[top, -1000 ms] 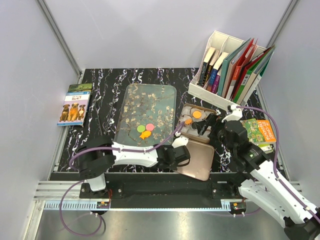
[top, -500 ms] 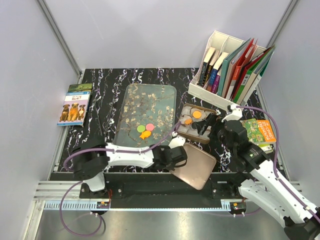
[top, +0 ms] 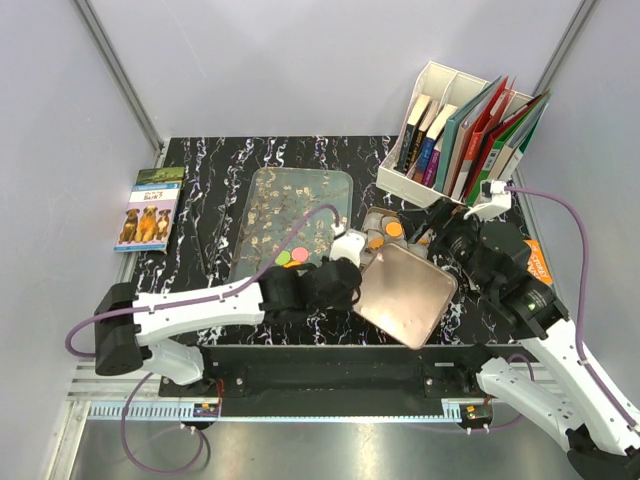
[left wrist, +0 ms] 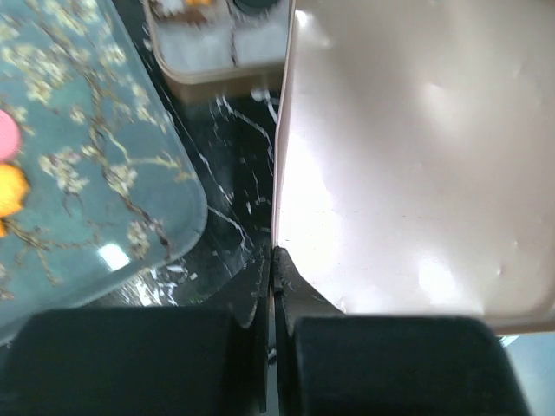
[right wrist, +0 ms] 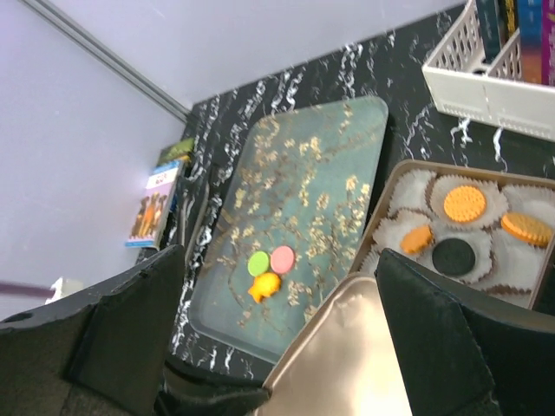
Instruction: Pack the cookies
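My left gripper (left wrist: 275,260) is shut on the left edge of the beige tin lid (left wrist: 416,173), which hangs tilted over the table near the open tin (top: 378,222). Orange cookies (right wrist: 466,202) and one black cookie (right wrist: 453,256) lie in white paper cups inside the tin (right wrist: 381,217). A green cookie (right wrist: 257,263), a pink cookie (right wrist: 283,258) and a yellow cookie (right wrist: 264,286) lie on the floral tray (right wrist: 303,173). My right gripper (right wrist: 279,256) hangs open high above the tin, holding nothing. In the top view my left arm partly hides the tray cookies (top: 292,257).
A white organizer full of books (top: 465,130) stands at the back right. A dog book (top: 150,208) lies at the left table edge. Another book (top: 540,262) lies under my right arm. The lid (top: 405,293) covers the table's front middle.
My left gripper shut on the lid's edge, then lifted it toward the tin. My right gripper rose almost straight up.
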You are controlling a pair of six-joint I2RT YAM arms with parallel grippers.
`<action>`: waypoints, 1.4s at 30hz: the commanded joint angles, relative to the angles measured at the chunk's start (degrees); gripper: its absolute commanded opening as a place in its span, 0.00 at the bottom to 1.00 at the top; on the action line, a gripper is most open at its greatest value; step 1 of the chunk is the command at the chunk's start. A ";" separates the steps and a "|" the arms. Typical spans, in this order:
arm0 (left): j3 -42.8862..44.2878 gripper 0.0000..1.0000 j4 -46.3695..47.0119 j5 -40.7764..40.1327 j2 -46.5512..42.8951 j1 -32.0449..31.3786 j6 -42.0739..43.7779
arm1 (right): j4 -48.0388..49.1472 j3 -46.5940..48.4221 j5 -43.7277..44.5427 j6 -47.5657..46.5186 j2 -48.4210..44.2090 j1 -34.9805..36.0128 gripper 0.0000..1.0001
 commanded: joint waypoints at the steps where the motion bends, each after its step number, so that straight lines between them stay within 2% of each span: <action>1: 2.90 0.00 1.65 0.65 -3.60 5.08 1.75 | 1.23 4.22 -0.23 -2.53 0.51 0.14 1.00; 6: 0.26 0.00 4.73 9.71 -7.47 17.82 -0.18 | 1.23 5.54 0.30 -3.32 -0.11 0.23 1.00; 7: -0.35 0.00 5.69 14.25 -8.17 22.54 -1.23 | 1.23 6.15 0.47 -3.58 -0.02 0.23 1.00; 9: -0.88 0.00 7.01 18.84 -8.53 27.04 -2.29 | 1.23 6.77 0.38 -4.64 0.24 0.23 1.00; 11: -0.10 0.00 7.81 26.92 -7.66 33.01 -3.26 | 1.06 7.65 0.56 -6.56 0.60 0.23 1.00; 13: 3.23 0.00 5.98 32.98 -4.95 37.15 -3.26 | 0.36 8.09 0.82 -9.54 1.47 0.14 1.00; 18: 14.74 0.00 -4.38 34.95 2.79 39.98 1.83 | -4.20 10.72 2.40 -16.67 6.92 0.23 1.00; 21: 21.69 0.00 -9.67 34.95 8.67 41.39 4.82 | -11.39 15.37 5.91 -19.92 12.97 0.14 1.00; 23: 27.05 0.00 -13.54 36.35 11.15 43.06 6.84 | -14.05 19.24 11.17 -22.30 17.53 0.58 1.00; 25: 31.89 0.00 -17.49 36.89 14.40 44.46 8.59 | -15.90 21.80 24.32 -27.45 20.10 2.59 1.00; 26: 33.03 0.00 -18.20 36.71 15.19 44.73 9.21 | -15.03 21.72 29.69 -30.88 21.94 6.69 1.00; 27: 34.00 0.00 -18.81 36.53 16.16 44.99 9.83 | -11.46 21.28 34.52 -34.31 22.56 8.48 1.00; 28: 35.93 0.00 -20.21 35.66 16.60 45.43 10.44 | -9.16 20.23 41.71 -43.13 22.92 10.67 1.00; 30: 37.87 0.00 -21.10 34.78 17.57 45.70 11.06 | -2.67 19.70 45.28 -49.00 23.19 13.58 1.00; 35: 41.56 0.00 -23.12 33.46 20.20 46.31 12.82 | -4.04 26.55 39.60 -53.93 22.40 15.43 1.00; 37: 43.15 0.00 -24.26 32.05 21.26 46.23 13.87 | -3.43 26.38 35.64 -59.73 22.31 18.94 1.00; 40: 44.73 0.00 -25.32 30.47 22.05 46.31 14.75 | -3.25 24.10 34.48 -66.83 23.97 24.56 1.00; 42: 44.82 0.00 -25.32 30.38 21.88 46.31 14.84 | -3.34 22.95 34.05 -68.27 25.90 26.85 1.00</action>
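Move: Held by the left fingers, the lid has still to go onto the open box, whose middle is about 14 cm ahead of that hand, 8 cm to its right and 14 cm below; the tray's middle is some 17 cm ahead, 13 cm left and 16 cm below, its pink cookie 12 cm ahead and 11 cm left. From the empty right hand, the lid's middle is roughly 6 cm back, 3 cm left and 17 cm below, the box 5 cm ahead, 5 cm left and 30 cm down, and the book rack about 21 cm ahead and 6 cm right. Keeping its pinch on the lid's edge, the left hand swings the lid forward about 22 cm, half as far to the left and a little up, past the open box towards the far part of the tray, turning counter-clockwise and tipping its fingers further down. The right hand stays wide open, rising a few centimetres, then pushing forward and dipping as it rolls some 60 degrees, left side down, and finally climbing about 7 cm while drawing slightly back and left, with no touch on the lid to be seen. ##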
